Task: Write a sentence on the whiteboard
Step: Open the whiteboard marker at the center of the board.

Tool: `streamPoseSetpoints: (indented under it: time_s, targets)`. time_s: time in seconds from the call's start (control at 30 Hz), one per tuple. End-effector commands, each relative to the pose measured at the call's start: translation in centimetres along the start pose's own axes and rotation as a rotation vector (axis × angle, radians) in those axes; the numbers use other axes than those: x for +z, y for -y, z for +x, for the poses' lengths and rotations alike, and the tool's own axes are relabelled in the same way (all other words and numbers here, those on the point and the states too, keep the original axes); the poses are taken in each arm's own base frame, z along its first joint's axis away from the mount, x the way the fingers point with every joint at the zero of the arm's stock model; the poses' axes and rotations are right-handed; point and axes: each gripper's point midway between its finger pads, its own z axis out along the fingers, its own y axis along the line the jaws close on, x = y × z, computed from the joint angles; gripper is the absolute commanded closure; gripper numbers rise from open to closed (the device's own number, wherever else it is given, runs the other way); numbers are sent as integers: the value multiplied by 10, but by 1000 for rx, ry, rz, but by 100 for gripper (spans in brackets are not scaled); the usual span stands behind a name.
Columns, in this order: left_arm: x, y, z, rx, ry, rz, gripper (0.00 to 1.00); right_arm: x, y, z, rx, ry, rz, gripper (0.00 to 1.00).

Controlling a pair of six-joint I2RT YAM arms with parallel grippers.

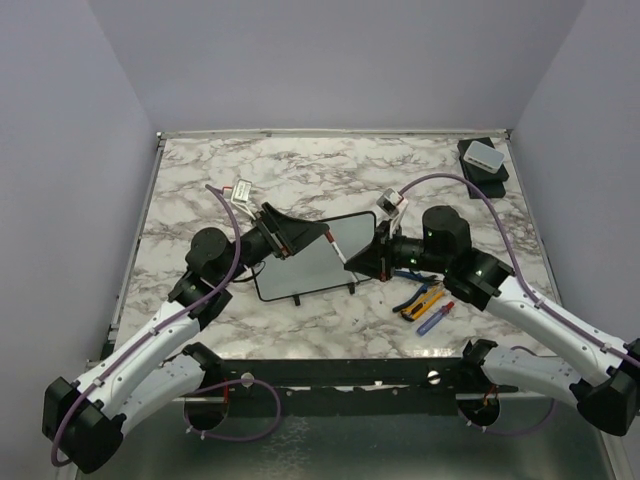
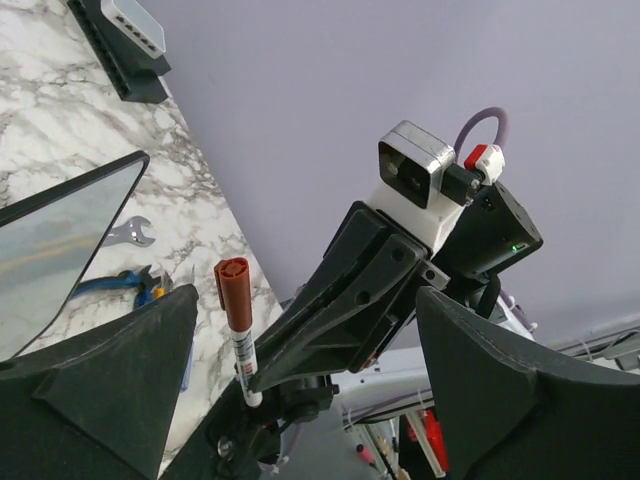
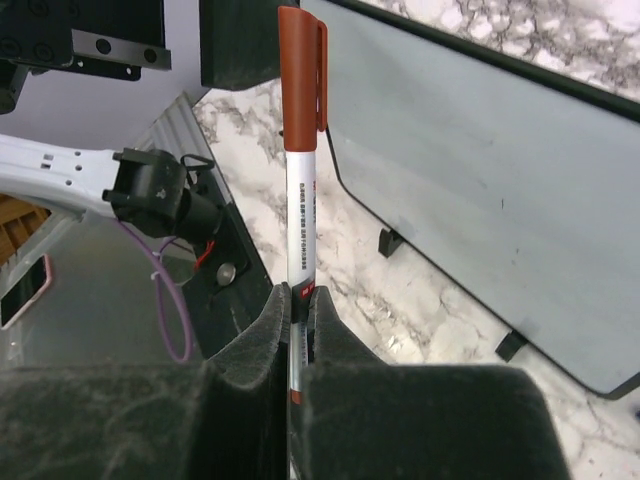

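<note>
The whiteboard (image 1: pixel 312 266) stands tilted on its little black feet at the middle of the table, and it also shows in the left wrist view (image 2: pixel 55 255) and the right wrist view (image 3: pixel 500 170). Its face looks blank; the sentence is not in view. My right gripper (image 1: pixel 354 262) (image 3: pixel 300 305) is shut on a white marker (image 3: pixel 301 215) with a red-brown cap (image 3: pixel 300 70). The capped end points toward my left gripper (image 1: pixel 305 238) (image 2: pixel 300 400), which is open and starting to close, with the cap between its fingers.
Pliers with blue handles, a yellow-orange utility knife and a blue and red pen (image 1: pixel 436 318) lie right of the board. A small wrench (image 2: pixel 128 233) lies nearby. A black pad with a white box (image 1: pixel 483 158) sits at the far right corner.
</note>
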Motion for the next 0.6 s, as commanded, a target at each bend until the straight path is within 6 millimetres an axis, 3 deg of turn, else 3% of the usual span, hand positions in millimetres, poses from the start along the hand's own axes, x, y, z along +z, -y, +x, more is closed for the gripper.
streamPoseSetpoints:
  time_s: [0.0,0.27,0.47,0.57]
  targets:
    - [5,21,-18,-37,58,40,13,11,-5,-31,-105,99,-25,100]
    - [7,-5,-19,-18,76,-72,41,21,-5,-32,-136,68,-31,100]
    - [6,-26,-19,36,74,-180,42,22,-7,-33,-142,57,-37,100]
    - [7,-27,-19,44,68,-186,50,25,-7,-30,-140,39,-36,100]
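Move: Just ahead of the left hand's open fingers, the marker's capped end lies about 3 cm forward, 3 cm to the right and 2 cm lower. The whiteboard's middle is some 12 cm forward of that hand, 2 cm left and 27 cm down. From the right hand, already gripping the marker near its other end, the cap is about 3 cm forward, 3 cm left and 7 cm up; the blue pliers lie 8 cm forward, 15 cm right and 24 cm below. Narrowing its fingers from nearly wide open to about half, the left hand eases some 2 cm forward and then about 1 cm down, turning slightly counter-clockwise, to bring the cap between its fingertips. The right hand keeps its pinch on the marker and carries it left and forward about 3 cm, rising slightly, towards the left fingers. ##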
